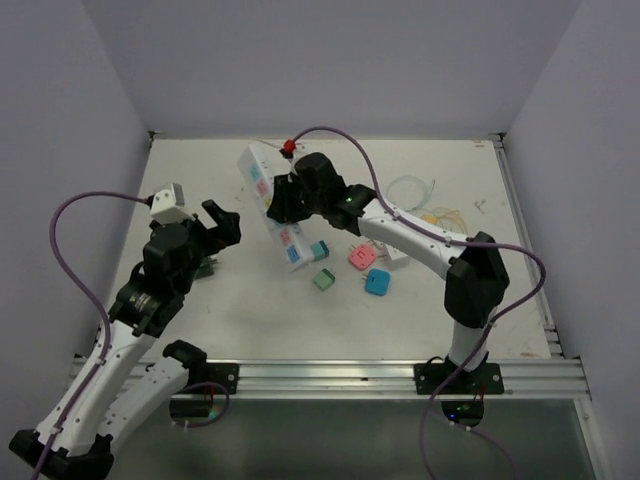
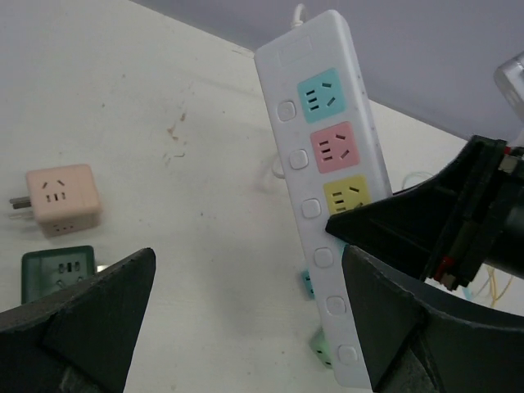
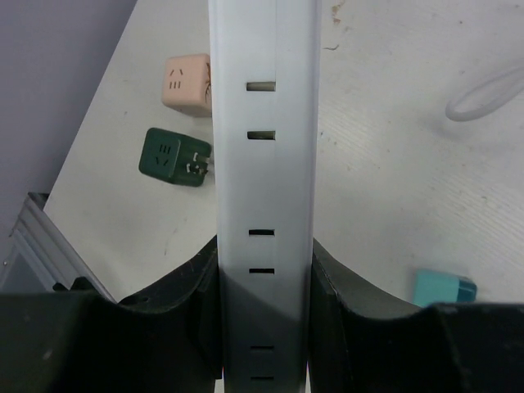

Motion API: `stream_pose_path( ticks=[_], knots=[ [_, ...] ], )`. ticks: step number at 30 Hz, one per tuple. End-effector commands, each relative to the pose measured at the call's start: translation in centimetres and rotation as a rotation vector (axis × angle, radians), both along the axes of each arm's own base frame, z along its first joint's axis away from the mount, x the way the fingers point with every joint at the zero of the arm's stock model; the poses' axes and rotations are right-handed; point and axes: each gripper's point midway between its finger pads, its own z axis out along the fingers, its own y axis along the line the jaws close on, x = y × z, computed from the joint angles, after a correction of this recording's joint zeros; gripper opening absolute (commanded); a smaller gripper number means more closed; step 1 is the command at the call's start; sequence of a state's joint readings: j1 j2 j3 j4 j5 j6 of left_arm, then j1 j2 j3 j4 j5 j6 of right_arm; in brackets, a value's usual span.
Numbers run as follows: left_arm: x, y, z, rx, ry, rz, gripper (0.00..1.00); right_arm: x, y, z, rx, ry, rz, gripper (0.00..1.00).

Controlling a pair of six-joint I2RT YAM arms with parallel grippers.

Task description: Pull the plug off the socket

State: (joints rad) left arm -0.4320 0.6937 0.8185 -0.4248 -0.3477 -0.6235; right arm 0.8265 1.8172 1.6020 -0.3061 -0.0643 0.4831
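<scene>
The socket [image 1: 291,246], a long white strip, is held tilted above the table by my right gripper [image 1: 283,198], which is shut on its sides around the middle [image 3: 264,270]. Its teal, pink and yellow faces [image 2: 327,155] show with nothing plugged into them. My left gripper [image 2: 246,262] is open and holds nothing, to the left of the socket [image 1: 218,240]. A dark green cube plug [image 3: 173,157] with bare prongs lies on the table beneath it [image 2: 57,274], with a pale pink cube plug [image 2: 61,199] beside it.
Several cube adapters lie right of the socket: green [image 1: 323,279], teal [image 1: 319,249], pink [image 1: 362,257] and blue [image 1: 377,282]. A coiled white cord [image 1: 410,190] and yellow wires [image 1: 450,215] lie at the back right. Grey walls close in three sides.
</scene>
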Motion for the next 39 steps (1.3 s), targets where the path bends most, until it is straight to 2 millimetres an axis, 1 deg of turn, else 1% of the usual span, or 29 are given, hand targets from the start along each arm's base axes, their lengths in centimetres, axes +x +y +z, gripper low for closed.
stream_pose_path(
  ticks=[1, 2, 5, 7, 8, 10, 11, 12, 13, 14, 15, 17, 18, 19, 20, 21, 23, 25, 26, 29, 30, 32, 33, 34, 35, 36, 37, 38, 39],
  knots=[
    [-1.4, 3.2, -1.4, 0.153, 0.002, 0.071, 1.0, 2.5, 3.7, 3.0, 0.139, -0.085, -0.04, 0.0],
    [-1.5, 3.3, -1.6, 0.156, -0.004, 0.068, 1.0, 2.7, 4.4, 2.6, 0.159, -0.079, -0.041, 0.0],
    [-2.0, 3.9, -2.6, 0.167, -0.026, 0.086, 0.99, 3.4, 6.0, -0.8, 0.171, -0.023, -0.059, 0.0],
    [-2.3, 4.7, -3.3, 0.171, -0.045, 0.121, 1.0, 3.6, 6.9, -1.9, 0.2, 0.006, -0.064, 0.0],
    [-2.4, 4.9, -3.3, 0.167, -0.055, 0.128, 1.0, 3.6, 7.2, -3.5, 0.191, 0.032, -0.064, 0.0],
    [-2.6, 5.0, -2.7, 0.138, -0.083, 0.137, 0.99, 3.7, 8.3, -4.0, 0.241, 0.056, -0.051, 0.0],
    [-2.6, 5.0, -2.6, 0.132, -0.092, 0.139, 1.0, 3.5, 8.7, -5.3, 0.244, 0.082, -0.043, 0.0],
    [-2.6, 5.0, -2.6, 0.141, -0.097, 0.136, 1.0, 3.5, 9.1, -6.0, 0.255, 0.099, -0.036, 0.0],
    [-2.5, 5.3, -2.6, 0.152, -0.097, 0.151, 1.0, 3.3, 9.8, -6.0, 0.289, 0.123, -0.023, 0.0],
    [-2.5, 5.6, -2.7, 0.166, -0.088, 0.166, 1.0, 3.3, 10.1, -6.3, 0.301, 0.136, -0.019, 0.0],
    [-2.5, 6.2, -2.8, 0.186, -0.077, 0.2, 1.0, 3.2, 10.5, -7.7, 0.297, 0.164, -0.02, 0.0],
    [-2.3, 6.5, -3.3, 0.212, -0.049, 0.213, 1.0, 3.3, 11.3, -8.0, 0.328, 0.195, -0.014, 0.0],
    [-2.2, 6.5, -3.6, 0.217, -0.042, 0.214, 0.99, 3.3, 11.6, -9.3, 0.324, 0.217, -0.012, 0.0],
    [-2.1, 6.3, -3.8, 0.224, -0.028, 0.206, 1.0, 3.2, 12.3, -9.0, 0.348, 0.233, 0.005, 0.0],
    [-2.0, 6.2, -3.9, 0.227, -0.021, 0.201, 1.0, 3.2, 12.7, -9.3, 0.353, 0.245, 0.014, 0.0],
    [-1.9, 6.1, -4.0, 0.227, -0.016, 0.196, 1.0, 3.2, 13.0, -10.7, 0.346, 0.27, 0.015, 0.0],
    [-1.8, 6.2, -4.1, 0.229, -0.01, 0.2, 1.0, 3.3, 13.7, -10.6, 0.377, 0.291, 0.02, 0.01],
    [-1.9, 6.4, -4.1, 0.229, -0.014, 0.208, 1.0, 3.5, 14.0, -11.5, 0.382, 0.31, 0.014, 0.06],
    [-1.9, 6.4, -4.1, 0.228, -0.015, 0.21, 1.0, 3.6, 14.2, -11.5, 0.386, 0.311, 0.011, 0.08],
    [-1.9, 6.7, -4.0, 0.228, -0.021, 0.219, 1.0, 3.8, 13.9, -12.5, 0.354, 0.323, -0.005, 0.24],
    [-1.9, 6.7, -4.0, 0.228, -0.022, 0.222, 1.0, 3.9, 13.6, -13.0, 0.333, 0.323, -0.021, 0.36],
    [-1.9, 6.8, -4.1, 0.232, -0.018, 0.222, 0.99, 4.0, 12.6, -13.7, 0.292, 0.326, -0.047, 0.49],
    [-1.9, 6.7, -4.1, 0.232, -0.016, 0.221, 1.0, 4.1, 12.2, -13.9, 0.28, 0.321, -0.058, 0.59],
    [-1.9, 6.8, -4.1, 0.232, -0.018, 0.222, 1.0, 4.1, 11.5, -14.6, 0.265, 0.329, -0.069, 0.64],
    [-1.9, 6.8, -4.1, 0.233, -0.016, 0.222, 1.0, 4.5, 10.9, -14.1, 0.27, 0.323, -0.077, 0.68],
    [-1.9, 6.8, -4.0, 0.232, -0.017, 0.225, 1.0, 4.5, 10.6, -14.0, 0.27, 0.324, -0.079, 0.72],
    [-1.9, 6.8, -4.0, 0.231, -0.019, 0.226, 1.0, 4.3, 10.1, -14.5, 0.259, 0.334, -0.078, 0.79],
    [-2.0, 6.8, -4.0, 0.231, -0.02, 0.226, 1.0, 4.6, 9.6, -14.3, 0.256, 0.333, -0.084, 0.82],
    [-1.9, 6.9, -4.1, 0.233, -0.017, 0.228, 1.0, 4.7, 9.3, -13.4, 0.262, 0.322, -0.082, 0.85]
  ],
)
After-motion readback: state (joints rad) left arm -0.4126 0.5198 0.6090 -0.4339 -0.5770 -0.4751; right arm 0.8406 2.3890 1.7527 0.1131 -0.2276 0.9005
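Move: The right hand already holds the socket strip in the air; the bare table spot where it is to lie is about 12 cm to its left, level fore and aft, and some 18 cm below. At that height, the pink cube plug is about 25 cm left and 2 cm ahead, the dark green plug 21 cm left and 7 cm back, and the teal plug 8 cm right and 2 cm back. From the left hand, the spot is roughly 7 cm ahead, 2 cm left and 22 cm below. The right hand carries the gripped socket strip down about 17 cm and left about 12 cm, with a slight forward drift, towards the bare table between the teal plug and the two plugs on the left, its fingers tipping some 25 degrees steeper; once down, it opens wide around the strip and eases back right about a centimetre. Meanwhile the empty left hand, still wide open, shifts about 6 cm left and 5 cm down towards the pink and dark green plugs, rolling and turning slightly counter-clockwise without touching anything. ##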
